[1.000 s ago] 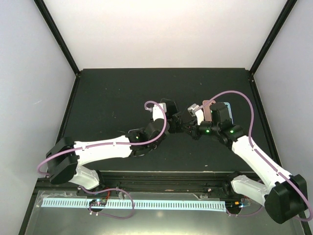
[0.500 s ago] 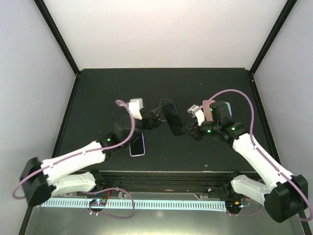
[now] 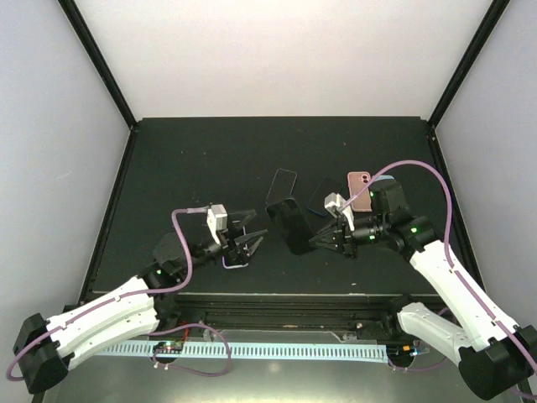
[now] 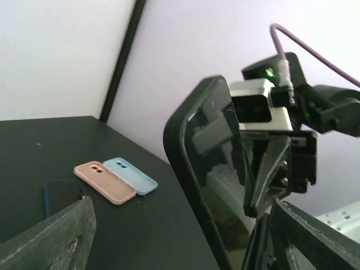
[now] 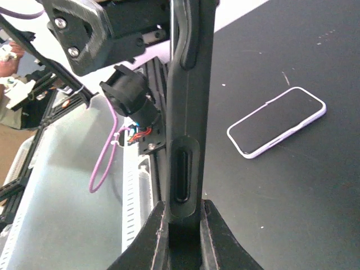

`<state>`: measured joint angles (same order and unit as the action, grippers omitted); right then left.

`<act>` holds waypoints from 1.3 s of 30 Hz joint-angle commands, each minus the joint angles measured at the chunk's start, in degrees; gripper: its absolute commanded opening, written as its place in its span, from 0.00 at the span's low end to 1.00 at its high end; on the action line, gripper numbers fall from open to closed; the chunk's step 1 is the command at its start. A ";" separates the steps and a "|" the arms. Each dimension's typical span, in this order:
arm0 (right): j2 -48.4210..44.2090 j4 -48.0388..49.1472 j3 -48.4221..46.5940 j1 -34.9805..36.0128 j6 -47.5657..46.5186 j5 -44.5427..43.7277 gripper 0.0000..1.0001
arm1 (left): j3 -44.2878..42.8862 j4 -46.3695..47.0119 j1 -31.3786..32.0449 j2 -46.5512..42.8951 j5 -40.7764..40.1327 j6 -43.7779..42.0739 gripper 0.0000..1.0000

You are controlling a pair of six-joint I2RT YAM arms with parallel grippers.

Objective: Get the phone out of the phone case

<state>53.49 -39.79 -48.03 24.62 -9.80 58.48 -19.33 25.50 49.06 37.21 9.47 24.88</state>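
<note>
My right gripper [image 3: 321, 238] [image 5: 183, 222] is shut on the bottom edge of a black phone case [image 3: 294, 225] [image 5: 188, 112]. It holds the case upright on edge, above the table. In the left wrist view the case [image 4: 211, 180] shows a glossy dark face inside its rim. My left gripper [image 3: 258, 224] [image 4: 180, 225] is open and empty. It points at the case from the left, with its fingertips just short of it. A phone with a lilac rim [image 3: 237, 256] [image 5: 277, 122] lies screen up on the table under the left gripper.
A black slab [image 3: 281, 185] and a dark blue one [image 3: 323, 198] lie flat behind the held case. A pink case [image 3: 359, 190] [image 4: 104, 181] and a light blue case [image 4: 130, 175] lie side by side at the back right. The table's front rail [image 3: 277, 300] runs near the arm bases.
My left arm has drawn back to the near left, away from the right gripper, and now stands open. My right gripper has brought the black case nearer. The lilac-rimmed phone stayed where it was.
</note>
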 commanded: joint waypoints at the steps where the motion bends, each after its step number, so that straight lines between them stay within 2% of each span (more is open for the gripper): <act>1: -1.14 -0.46 -3.02 -0.05 -3.09 7.44 0.01 | -0.49 10.45 -0.54 3.89 10.51 1.91 0.85; 5: -1.07 -0.82 -2.80 -0.05 -3.09 7.56 0.01 | -2.72 16.65 -0.52 10.78 15.79 4.92 0.77; 11: -1.56 -0.35 -1.64 -0.01 -2.61 6.95 0.01 | -4.92 26.75 -0.43 19.39 18.31 9.09 0.62; 14: -2.18 0.50 -0.81 -0.01 -1.69 6.73 0.01 | -6.07 29.77 -0.45 21.91 19.57 10.28 0.55; 19: -2.85 2.13 -0.03 -0.01 -0.35 6.73 0.01 | -7.94 32.47 -0.44 25.09 21.48 11.20 0.36; 24: -2.74 3.86 0.52 -0.06 1.26 6.99 0.01 | -7.54 36.38 -0.30 27.12 22.16 12.65 0.23; 31: -2.72 4.82 1.09 -0.04 2.00 6.69 0.01 | -6.04 38.40 -0.41 27.38 21.75 12.88 0.13; 36: -2.48 5.01 1.11 -0.03 2.03 6.40 0.01 | -5.67 36.41 -0.45 25.70 21.99 11.36 0.10; 38: -2.24 4.00 0.53 -0.01 1.13 6.39 0.06 | -5.63 34.47 -0.54 24.47 21.86 10.35 0.09; 39: -2.05 2.98 0.02 -0.06 -0.51 6.21 0.12 | -5.63 33.38 -0.61 23.74 21.78 9.91 0.08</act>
<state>51.44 -37.45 -47.11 24.67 -9.06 64.25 -24.97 58.94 48.71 64.03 30.13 38.09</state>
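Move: The cased black phone, already held at its right side by the right hand, has its middle about 8 cm right of the left hand, level fore-and-aft and roughly 3 cm higher. The purple-edged phone lies some 8 cm to the left hand's left, 2 cm ahead; the grey-edged phone 7 cm right and 19 cm ahead; both about 23 cm below. From the right hand, the case's middle is some 6 cm left, 3 cm ahead and 3 cm up. Left hand goes about 7 cm right, ending 3 cm higher, turns clockwise and pinches the case's left edge. ##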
